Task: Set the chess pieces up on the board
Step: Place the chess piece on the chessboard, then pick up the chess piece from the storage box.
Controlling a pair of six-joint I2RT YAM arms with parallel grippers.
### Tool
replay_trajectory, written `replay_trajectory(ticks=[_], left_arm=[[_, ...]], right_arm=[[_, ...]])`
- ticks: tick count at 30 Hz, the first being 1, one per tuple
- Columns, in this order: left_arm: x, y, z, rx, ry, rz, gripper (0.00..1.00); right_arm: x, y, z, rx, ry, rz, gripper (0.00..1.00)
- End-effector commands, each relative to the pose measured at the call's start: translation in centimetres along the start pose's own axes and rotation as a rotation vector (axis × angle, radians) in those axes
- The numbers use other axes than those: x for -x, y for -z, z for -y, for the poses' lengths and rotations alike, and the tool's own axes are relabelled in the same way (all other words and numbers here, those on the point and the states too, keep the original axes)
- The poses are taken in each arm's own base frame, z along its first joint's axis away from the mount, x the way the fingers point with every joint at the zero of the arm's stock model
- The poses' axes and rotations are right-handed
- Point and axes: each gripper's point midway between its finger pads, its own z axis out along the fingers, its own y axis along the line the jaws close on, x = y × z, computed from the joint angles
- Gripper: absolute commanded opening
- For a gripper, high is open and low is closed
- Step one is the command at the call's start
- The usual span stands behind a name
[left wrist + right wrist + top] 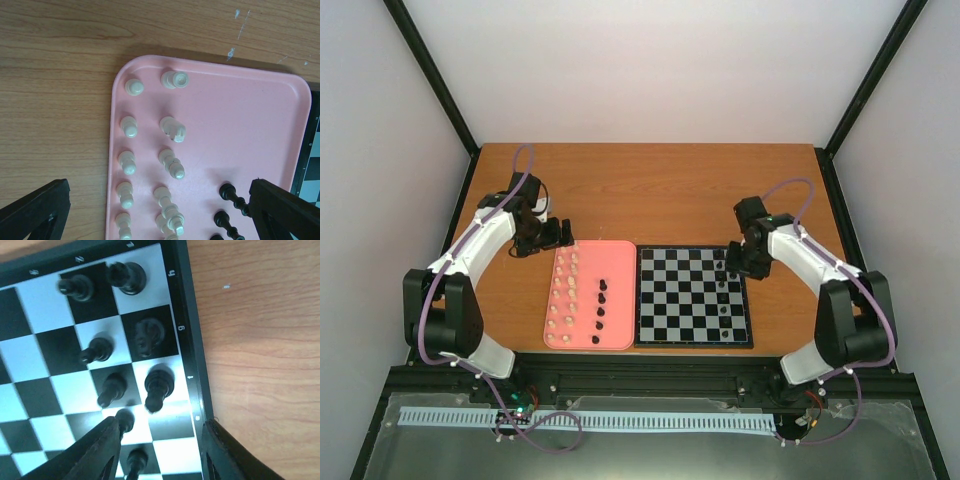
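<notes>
The board [670, 300] lies right of centre, with several black chess pieces [725, 285] along its right edge. My right gripper [728, 262] hovers over that edge, open. In the right wrist view the right gripper [160, 432] has a black piece and board squares [30, 305] between its fingers, and a tall black piece [159, 382] stands just ahead of the gap. Other black pieces [95, 350] stand around it. My left gripper [558, 235] is open above the far left corner of the pink tray [620, 270]. Below the left gripper [159, 187] stand cream-white pieces [170, 160] and black pieces [232, 195].
The pink tray [240, 125] touches the board's left side and holds two columns of white pieces [565, 295] and five black ones [601, 305]. Bare wooden table [650, 190] stretches behind both. The board's dark border [192, 340] meets wood on the right.
</notes>
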Motion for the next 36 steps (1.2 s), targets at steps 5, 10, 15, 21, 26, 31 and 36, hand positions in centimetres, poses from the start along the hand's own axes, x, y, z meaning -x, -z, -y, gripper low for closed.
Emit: replay_trajectory(ticks=[5,10,15,21,26,31,36], left_arm=[[1.1,0.8,0.6,-0.014,-0.015,0.035,1.00],[1.2,0.9,0.6,-0.007,-0.009,0.040,1.00],[1.2,1.3,0.5,-0.003,-0.010,0.049,1.00],[1.1,1.6,0.5,-0.002,-0.015,0.061,1.00],[1.1,1.8,0.5,-0.006,-0.016,0.069,1.00],[1.0,1.9,0.6,-0.009,-0.015,0.071,1.00],[1.0,1.8,0.6,-0.010,-0.015,0.071,1.00]], right_arm=[[0.1,6.1,-4.7,0.018,0.138,0.084,0.51],[-1.2,6.3,-14.2,0.091,0.357,0.093,0.53],[-2.8,4.7,-23.2,0.196,0.540,0.072,0.53],[-6.4,1.6,-29.7,0.269,0.747,-0.037,0.54],[-9.4,-0.1,-32.0,0.334,0.849,-0.147,0.53],[-10.9,-0.8,-32.6,0.347,0.886,-0.198,0.52],[-11.8,-1.8,-32.8,0.337,0.918,-0.236,0.48]])
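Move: The farthest black piece on the pink tray stands some 33 cm to my right hand's left, about 1 cm back and 3 cm lower. The next black piece is roughly 4 cm behind it, and a white piece about 8 cm to its left, level with it. The black piece I just set down stands about 2 cm ahead of my right hand and 3 cm lower. From my left hand, that farthest black piece lies about 9 cm right, 7 cm back and 8 cm below. I lift my right hand some 8 cm clear of the piece I just placed and sweep it about 34 cm left across the board. Then I sink back to near my starting height, easing slightly back over the tray, towards the farthest black piece. On the way I turn the wrist some 50 degrees counter-clockwise, with the fingers staying about half open. ##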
